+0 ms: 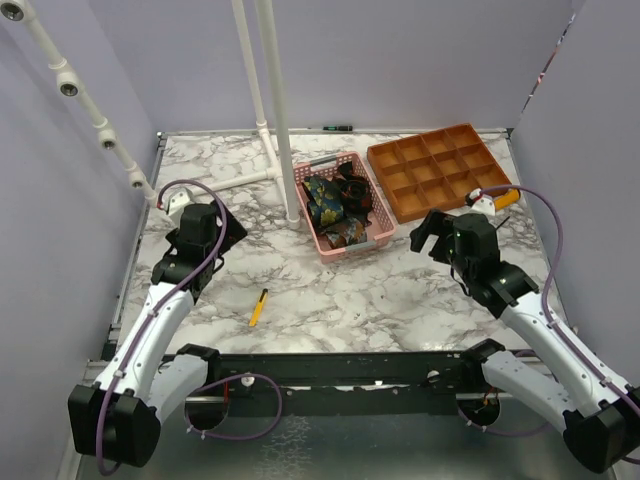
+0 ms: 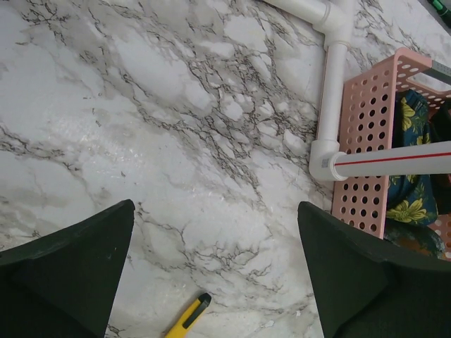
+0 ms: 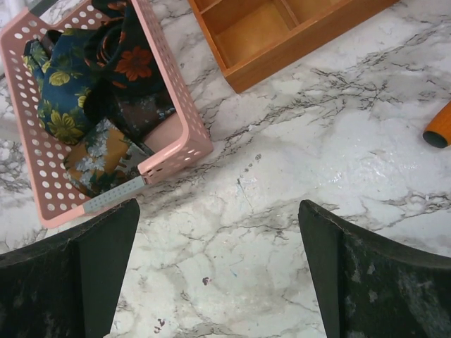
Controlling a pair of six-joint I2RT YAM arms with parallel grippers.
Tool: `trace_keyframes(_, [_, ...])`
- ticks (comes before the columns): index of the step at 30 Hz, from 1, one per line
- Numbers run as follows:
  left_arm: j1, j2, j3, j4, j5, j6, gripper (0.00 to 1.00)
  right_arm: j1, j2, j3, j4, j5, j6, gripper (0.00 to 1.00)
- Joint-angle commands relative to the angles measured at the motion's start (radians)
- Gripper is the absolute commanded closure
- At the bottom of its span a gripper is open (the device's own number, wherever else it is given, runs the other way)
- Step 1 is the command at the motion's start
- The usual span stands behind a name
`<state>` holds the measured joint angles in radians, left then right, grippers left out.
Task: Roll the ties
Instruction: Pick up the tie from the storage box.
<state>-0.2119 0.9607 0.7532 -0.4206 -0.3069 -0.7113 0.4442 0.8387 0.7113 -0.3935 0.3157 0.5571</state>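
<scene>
Several dark patterned ties [image 1: 333,205] lie bunched in a pink perforated basket [image 1: 378,234] at the middle of the marble table. In the right wrist view the ties [image 3: 84,91] show yellow-green and orange-red flowers inside the basket [image 3: 184,134]. In the left wrist view a tie [image 2: 416,190] shows behind the basket wall [image 2: 366,141]. My left gripper [image 1: 228,232] is open and empty, left of the basket. My right gripper [image 1: 428,233] is open and empty, right of the basket, above bare marble.
An orange wooden tray [image 1: 440,170] with several compartments stands at the back right. A yellow utility knife [image 1: 258,307] lies on the marble near the front. A white pipe frame [image 1: 270,110] rises beside the basket. An orange handle [image 3: 438,127] lies at the right.
</scene>
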Motion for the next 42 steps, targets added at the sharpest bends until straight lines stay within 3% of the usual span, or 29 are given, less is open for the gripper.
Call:
trace_keyframes(1, [-0.003,-0.100,-0.054,-0.002,0.025,0.079,0.01,0.002,-0.020,0.012,-0.003,-0.047,-0.031,0.00])
trace_keyframes(6, [-0.004,-0.126,-0.046,0.012,0.052,0.139,0.01,0.002,-0.028,0.019,-0.001,-0.031,-0.046,0.00])
trace_keyframes(13, [-0.004,-0.126,-0.119,0.098,0.010,0.036,0.01,0.002,0.082,0.022,0.027,0.038,0.049,0.01])
trace_keyframes(17, [-0.003,-0.165,-0.163,0.179,0.101,0.036,0.01,0.002,0.220,0.062,0.056,-0.055,0.062,0.02])
trace_keyframes(23, [-0.003,-0.134,-0.140,0.163,0.214,0.134,0.01,0.001,0.337,0.056,0.251,-0.140,0.065,0.14])
trace_keyframes(30, [-0.004,-0.133,-0.141,0.163,0.216,0.139,0.01,0.002,0.595,0.294,0.254,-0.216,0.011,0.24])
trace_keyframes(42, [-0.007,-0.102,-0.145,0.163,0.228,0.133,0.01,0.079,1.057,0.803,0.019,-0.140,-0.026,0.22])
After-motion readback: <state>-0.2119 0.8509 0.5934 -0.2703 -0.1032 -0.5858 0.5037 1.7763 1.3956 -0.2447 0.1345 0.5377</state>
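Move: The dark red-flowered tie in the pink storage basket lies about 18 cm ahead of the right hand, 13 cm to its left and 14 cm below. From this hand, the blue yellow-flowered tie is some 15 cm ahead and 20 cm left, the brown flowered tie about 7 cm ahead and 15 cm left, and the wooden tray roughly 25 cm ahead and 7 cm right. From the left hand, the red-flowered tie is about 15 cm ahead, 28 cm right and 12 cm below. The right hand sinks about 5 cm as it starts out, then sweeps forward and left, some 17 cm out and 15 cm across, rising slightly on the way, to come in over the basket above the red-flowered tie, its fingers narrowing to about three quarters open and the wrist tipping a little down and turning some 15 degrees counter-clockwise, with no touch yet. Meanwhile the empty, wide-open left hand shifts about 3 cm to its right towards the basket and turns clockwise. ##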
